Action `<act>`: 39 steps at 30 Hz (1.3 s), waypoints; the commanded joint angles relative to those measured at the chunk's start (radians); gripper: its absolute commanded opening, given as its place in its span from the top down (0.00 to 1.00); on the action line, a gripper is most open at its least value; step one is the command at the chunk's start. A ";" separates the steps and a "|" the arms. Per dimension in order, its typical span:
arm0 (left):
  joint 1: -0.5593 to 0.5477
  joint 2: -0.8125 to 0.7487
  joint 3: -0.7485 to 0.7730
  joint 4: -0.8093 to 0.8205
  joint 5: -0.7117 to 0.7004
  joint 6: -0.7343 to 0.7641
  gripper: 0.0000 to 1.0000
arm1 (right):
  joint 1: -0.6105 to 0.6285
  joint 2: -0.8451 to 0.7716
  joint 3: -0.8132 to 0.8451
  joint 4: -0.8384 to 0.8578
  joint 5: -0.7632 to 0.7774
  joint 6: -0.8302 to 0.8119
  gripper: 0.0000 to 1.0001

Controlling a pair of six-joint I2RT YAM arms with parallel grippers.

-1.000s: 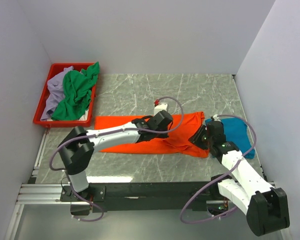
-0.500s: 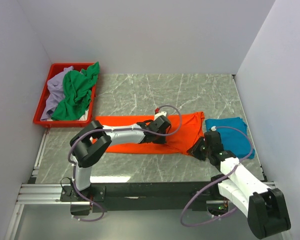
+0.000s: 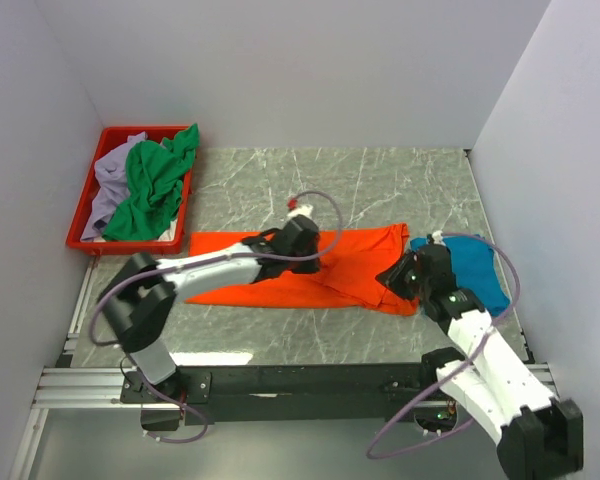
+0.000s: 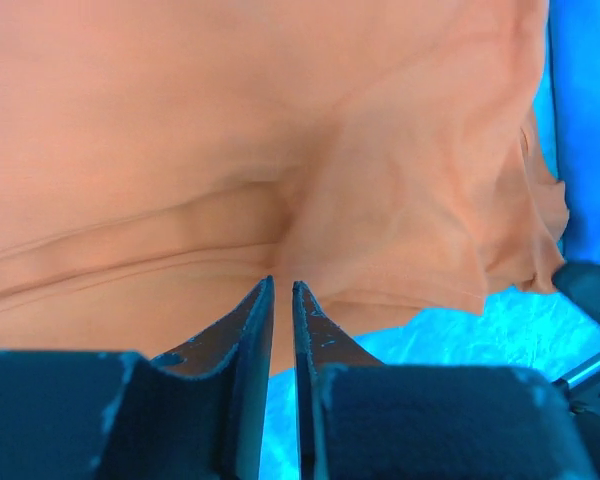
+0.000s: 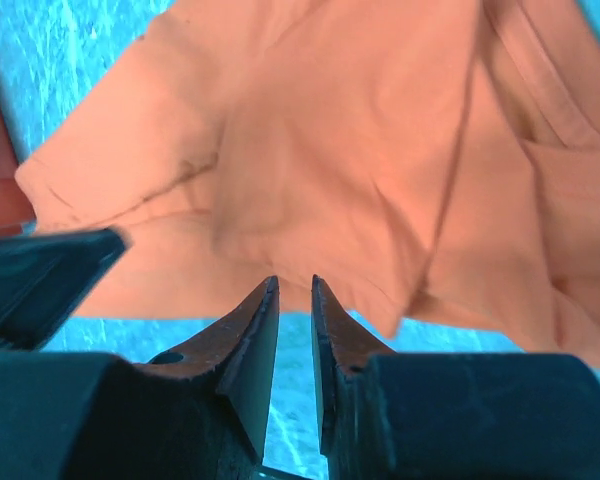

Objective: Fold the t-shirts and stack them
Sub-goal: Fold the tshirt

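The orange t-shirt [image 3: 360, 262] lies as a long strip across the middle of the table. My left gripper [image 3: 305, 240] is at its upper middle. The jaws stand nearly together [image 4: 283, 283], and creases in the orange cloth [image 4: 280, 150] run in to the tips. My right gripper [image 3: 396, 276] is at the shirt's lower right end. Its narrow jaws [image 5: 294, 281] stand empty near the hem of the orange cloth [image 5: 330, 150]. The teal t-shirt [image 3: 477, 268] lies folded just right of that gripper. The green t-shirt [image 3: 155, 190] and the lavender one [image 3: 110, 180] are heaped in the tray.
The red tray [image 3: 83, 222] stands at the back left by the left wall. White walls close in the table at the back and on both sides. Purple cables loop over both arms.
My left gripper has slid slightly to the left along the orange shirt. The right gripper dipped to the shirt's lower right corner, then came back up and right. Both jaws are narrower than a second ago.
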 commanded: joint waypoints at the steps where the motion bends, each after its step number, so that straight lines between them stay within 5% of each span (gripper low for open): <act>1: 0.059 -0.125 -0.110 -0.001 0.008 -0.012 0.80 | 0.032 0.138 0.071 0.061 0.030 0.018 0.74; 6: 0.149 -0.256 -0.321 0.048 0.023 -0.049 0.82 | 0.154 0.296 0.092 0.141 0.105 0.069 0.74; 19: 0.246 -0.324 -0.558 0.071 -0.067 -0.104 0.82 | 0.163 0.680 0.138 0.262 0.100 0.067 0.74; 28: 0.234 -0.337 -0.607 0.075 -0.038 -0.189 0.83 | 0.152 0.967 0.532 0.057 0.143 -0.083 0.75; 39: 0.010 -0.379 -0.670 0.075 -0.087 -0.498 0.83 | 0.148 1.365 1.136 -0.259 0.251 -0.305 0.75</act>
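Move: The left hand, about 10 cm above its table height, goes for the orange t-shirt's left half: a spot about 17 cm to its left, 3 cm back and 8 cm down. The right hand's spot on the t-shirt's folded right part is some 4 cm left, 2 cm ahead and 8 cm below. The folded blue t-shirt lies about 20 cm right of the right hand and 5 cm farther out. The red bin's middle is some 43 cm left and 24 cm ahead of the left hand. Both nearly shut grippers come down onto the orange t-shirt and drag it along the table in opposite senses. The left hand swings some 16 cm left while sinking, turns counter-clockwise, pauses, then drags about 4 cm back and 3 cm right. The right hand drops with a little left, then pushes the cloth some 17 cm forward and slightly left, tipping steeper. ##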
